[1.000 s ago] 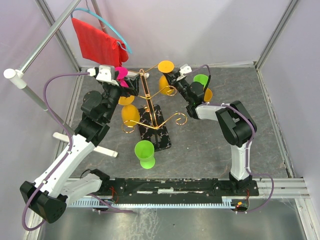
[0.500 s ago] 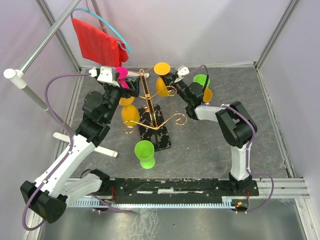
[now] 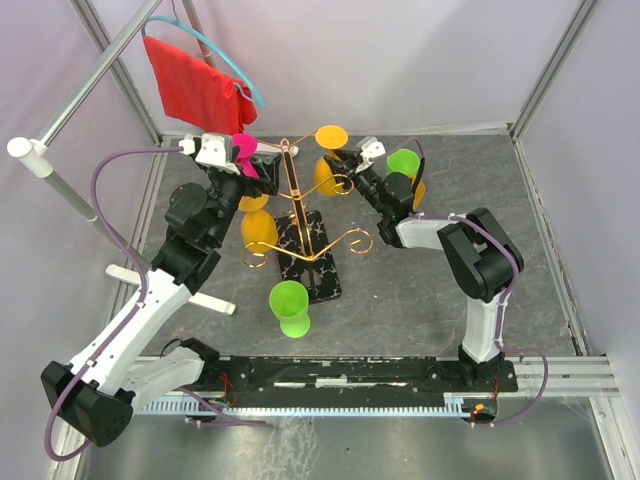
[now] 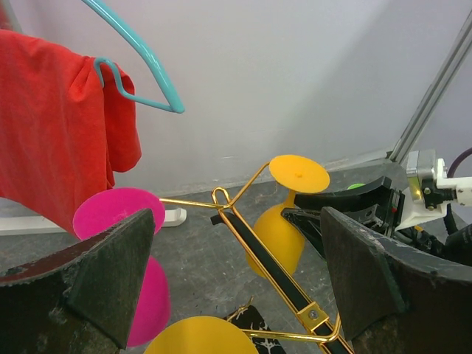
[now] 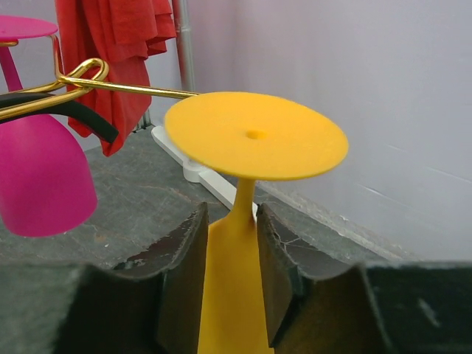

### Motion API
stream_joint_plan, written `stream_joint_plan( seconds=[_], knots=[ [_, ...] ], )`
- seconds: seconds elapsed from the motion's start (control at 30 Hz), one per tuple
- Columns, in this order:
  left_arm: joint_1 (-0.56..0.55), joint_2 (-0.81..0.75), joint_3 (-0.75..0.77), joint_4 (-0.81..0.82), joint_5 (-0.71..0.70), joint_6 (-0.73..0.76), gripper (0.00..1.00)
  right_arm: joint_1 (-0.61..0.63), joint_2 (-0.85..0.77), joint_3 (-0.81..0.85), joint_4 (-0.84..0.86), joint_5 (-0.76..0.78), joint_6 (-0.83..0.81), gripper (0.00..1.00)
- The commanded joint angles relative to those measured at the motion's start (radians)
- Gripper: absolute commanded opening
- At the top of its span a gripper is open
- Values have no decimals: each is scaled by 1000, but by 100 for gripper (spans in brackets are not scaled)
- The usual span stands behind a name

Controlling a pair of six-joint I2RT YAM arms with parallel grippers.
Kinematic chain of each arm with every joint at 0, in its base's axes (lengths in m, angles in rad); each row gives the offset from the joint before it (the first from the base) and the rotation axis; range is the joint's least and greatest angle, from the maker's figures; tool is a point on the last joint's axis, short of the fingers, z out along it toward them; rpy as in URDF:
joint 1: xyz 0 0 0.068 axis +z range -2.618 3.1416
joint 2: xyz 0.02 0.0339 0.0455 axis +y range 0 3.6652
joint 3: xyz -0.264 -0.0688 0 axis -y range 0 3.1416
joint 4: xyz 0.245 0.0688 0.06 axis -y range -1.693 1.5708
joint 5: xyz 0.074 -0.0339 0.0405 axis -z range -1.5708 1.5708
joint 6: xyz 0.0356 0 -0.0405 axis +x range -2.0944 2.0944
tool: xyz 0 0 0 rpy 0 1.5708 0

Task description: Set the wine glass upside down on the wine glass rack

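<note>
The yellow wine glass [image 3: 330, 172] [image 4: 276, 236] [image 5: 254, 136] hangs upside down, foot uppermost, at the end of a back arm of the wine glass rack [image 3: 300, 200] [image 4: 258, 251] [image 5: 125, 88]. That gold wire tree stands on a black marbled base. My right gripper [image 3: 347, 160] [image 5: 230, 221] stands astride the glass's stem, jaws parted, with a small gap on each side of the stem. My left gripper [image 3: 255, 160] [image 4: 236, 221] is wide open and empty beside the rack's top, by a pink glass [image 3: 243, 148] [image 4: 110, 214].
One more yellow glass hangs on the rack's left side. A green glass [image 3: 290, 305] stands on the table in front of the base. Another green glass [image 3: 403, 160] stands behind my right arm. A red cloth [image 3: 195, 85] hangs on a teal hanger, back left.
My right gripper's jaws have parted from the yellow glass's stem, and the right arm has shifted slightly right. The left arm has not moved.
</note>
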Motion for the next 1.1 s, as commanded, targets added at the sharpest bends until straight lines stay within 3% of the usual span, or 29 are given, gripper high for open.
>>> stream_joint_plan(
  seconds=[0.0,0.4,0.63,0.83,0.93,1.07],
  knots=[
    [-3,-21,-3,26,-21,24,99,16,-41,-30,27,-27,-34,42],
    [-3,-5,36,12,-38,19,99,15,-162,-148,14,108,-73,49],
    [-1,46,104,-2,-30,8,99,15,-275,-190,-113,209,-117,62],
    [-2,122,198,-54,85,12,99,15,-363,-223,-216,349,-79,73],
    [-2,184,276,-98,178,33,99,15,-452,-202,-384,449,-64,77],
    [-1,266,375,-128,257,44,99,7,-555,-68,-829,659,-22,83]
  ],
)
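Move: The orange glass just hung stands between the right fingers, its middle roughly 2 cm ahead, 2 cm left and 3 cm below. Of the two glasses standing on the table, about 15 cm below that hand, the green one is some 14 cm right and 3 cm ahead, the orange one 16 cm right and 4 cm back. From the left hand, the hung orange glass is about 16 cm ahead, 13 cm right and 18 cm below; the hung pink glass is 7 cm ahead, 2 cm left and 14 cm below. Rightward and a little back, the right hand slides off the neck of the hung orange glass, slowly then faster, about 11 cm towards the standing glasses, rising slightly as its fingers spread wide and it swings some 25 degrees clockwise. The left hand, empty and open, waits, then moves about 5 cm right and forward, rising. ##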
